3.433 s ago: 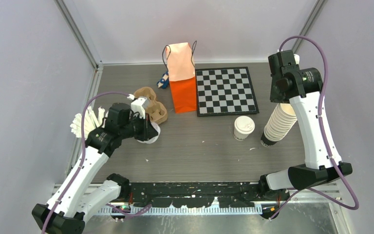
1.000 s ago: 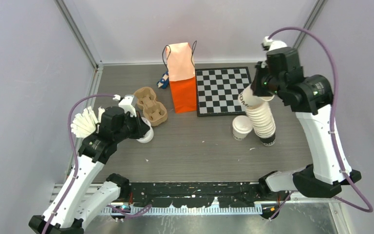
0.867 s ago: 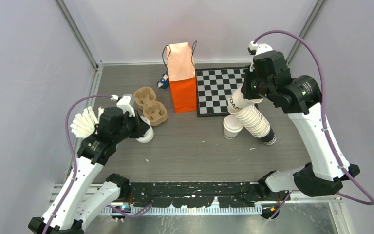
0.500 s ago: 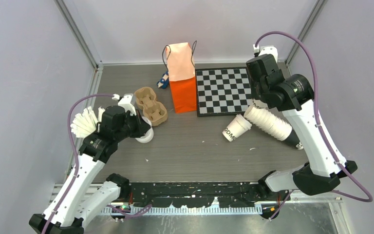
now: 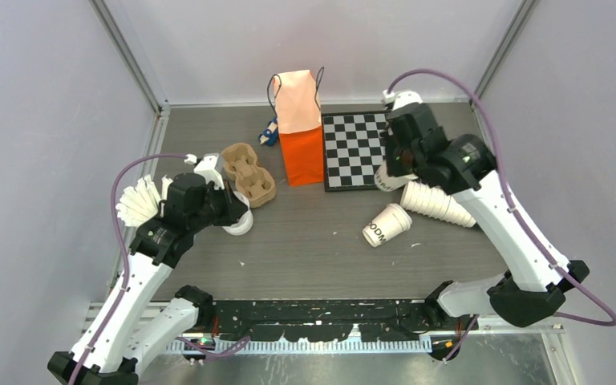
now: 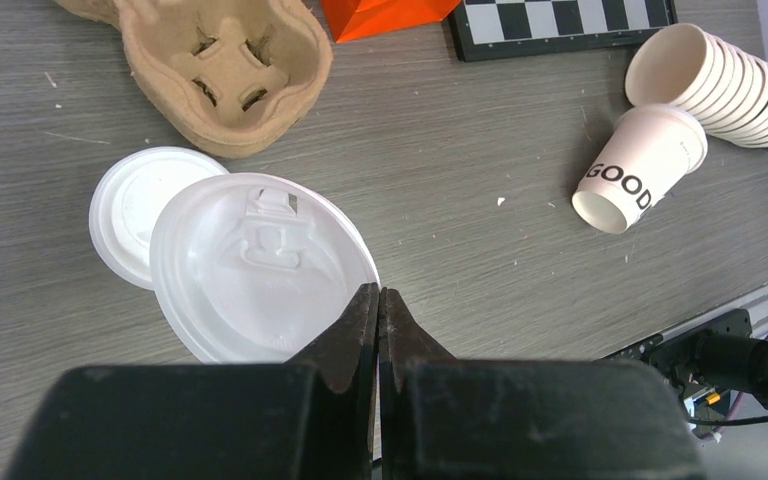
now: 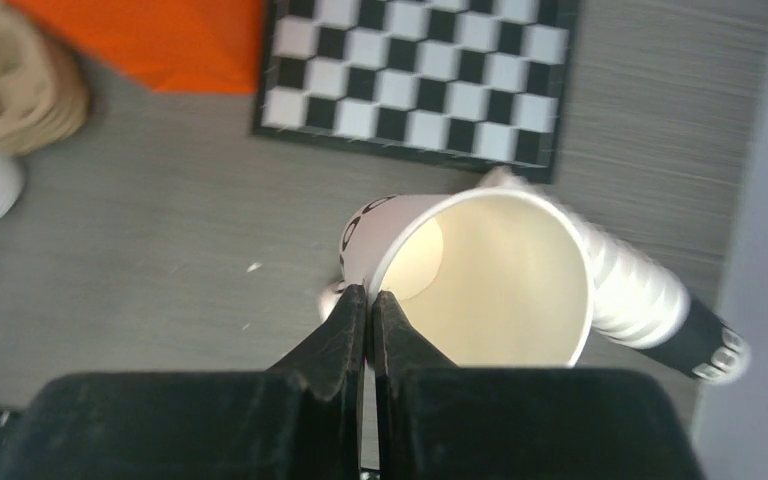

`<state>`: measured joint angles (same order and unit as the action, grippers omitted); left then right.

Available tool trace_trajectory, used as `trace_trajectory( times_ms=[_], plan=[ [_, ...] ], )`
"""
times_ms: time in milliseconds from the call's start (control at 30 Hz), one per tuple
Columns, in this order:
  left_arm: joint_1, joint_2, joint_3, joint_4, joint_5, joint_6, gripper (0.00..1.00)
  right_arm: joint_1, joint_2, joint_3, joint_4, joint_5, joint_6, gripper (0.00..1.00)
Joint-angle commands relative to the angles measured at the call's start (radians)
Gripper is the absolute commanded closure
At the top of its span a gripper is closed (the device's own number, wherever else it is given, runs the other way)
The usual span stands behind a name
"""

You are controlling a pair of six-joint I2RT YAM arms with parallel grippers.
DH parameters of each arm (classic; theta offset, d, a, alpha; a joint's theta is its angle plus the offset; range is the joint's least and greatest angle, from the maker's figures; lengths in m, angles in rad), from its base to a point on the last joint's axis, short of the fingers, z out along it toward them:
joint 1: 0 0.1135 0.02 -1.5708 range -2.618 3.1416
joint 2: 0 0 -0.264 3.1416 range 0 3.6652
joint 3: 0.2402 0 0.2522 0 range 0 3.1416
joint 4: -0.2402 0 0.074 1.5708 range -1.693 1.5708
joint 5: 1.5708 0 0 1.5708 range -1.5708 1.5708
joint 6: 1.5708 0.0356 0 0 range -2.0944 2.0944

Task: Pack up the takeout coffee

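The takeout coffee (image 5: 386, 224), a small white cup printed "GOOD" (image 6: 640, 165), lies on its side on the table in front of the chessboard, its narrow end toward the front. The orange paper bag (image 5: 301, 136) stands upright at the back centre. My right gripper (image 5: 387, 170) hangs over the chessboard's right front corner, shut on the rim of a lidless white cup (image 7: 480, 270), pinched at the gripper (image 7: 370, 292). My left gripper (image 6: 378, 292) is shut on the edge of a loose white lid (image 6: 260, 270), held low at the left (image 5: 239, 223).
The stack of lidless cups (image 5: 437, 202) lies toppled just right of the coffee. A brown cup carrier (image 5: 249, 172) sits left of the bag, a second lid (image 6: 135, 215) lies beside it, and fanned white sticks rest at the left wall. The chessboard (image 5: 365, 148) is at back right.
The right arm swung left, the cup stack tipped over onto the table, and the coffee was knocked onto its side. One cup came away in the right gripper. The left arm stayed put.
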<state>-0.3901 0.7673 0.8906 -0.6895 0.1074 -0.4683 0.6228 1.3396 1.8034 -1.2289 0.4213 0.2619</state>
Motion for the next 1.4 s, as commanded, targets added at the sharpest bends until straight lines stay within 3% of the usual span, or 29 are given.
trace_trajectory(
  times_ms=[0,233,433,533,633,800,1100,1367],
  plan=[
    [0.005,-0.014,0.056,0.008,-0.012,0.001,1.00,0.132,-0.044,-0.197,0.264,-0.163,-0.022,0.92],
    [0.005,-0.034,0.072,-0.015,-0.002,-0.013,1.00,0.313,0.044,-0.461,0.551,-0.210,-0.013,0.91],
    [0.005,-0.056,0.043,-0.026,0.018,-0.015,1.00,0.451,0.270,-0.423,0.521,-0.104,-0.034,0.88],
    [0.005,-0.067,0.036,-0.029,0.016,-0.013,1.00,0.471,0.347,-0.360,0.439,-0.044,0.000,0.79],
    [0.005,-0.077,0.032,-0.039,0.016,-0.009,1.00,0.472,0.374,-0.337,0.393,0.001,0.047,0.63],
    [0.005,-0.096,0.017,-0.034,0.012,0.003,1.00,0.473,0.327,-0.311,0.320,0.074,0.129,0.46],
    [0.005,-0.092,0.004,-0.017,0.036,0.030,1.00,0.425,0.217,-0.248,0.177,0.232,0.241,0.28],
    [0.005,-0.106,-0.022,0.002,0.070,0.061,1.00,0.179,0.200,-0.298,0.059,0.497,0.384,0.19]
  ],
)
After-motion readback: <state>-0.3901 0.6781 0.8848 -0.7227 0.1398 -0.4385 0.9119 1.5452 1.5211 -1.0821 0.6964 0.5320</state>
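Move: The right hand, holding an empty paper cup by its rim, must take the cup to a clear patch of table about 17 cm left, 4 cm back and 28 cm below. The lidded cup lies on its side almost straight under the hand; the toppled cup stack lies roughly 6 cm ahead and 15 cm right, the checkered board some 26 cm ahead and 3 cm left. From the left hand, the patch is about 21 cm right, 2 cm ahead. Swing the right gripper down and left, slightly back, dropping about 23 cm while turning some 30 degrees counter-clockwise and tipping down, to bring the cup onto the open table. Open wide there to let go of its rim, then rise about 11 cm and swing back right and forward, undoing the turn. Keep the lid pinched in the left gripper, easing it back about 2 cm. ##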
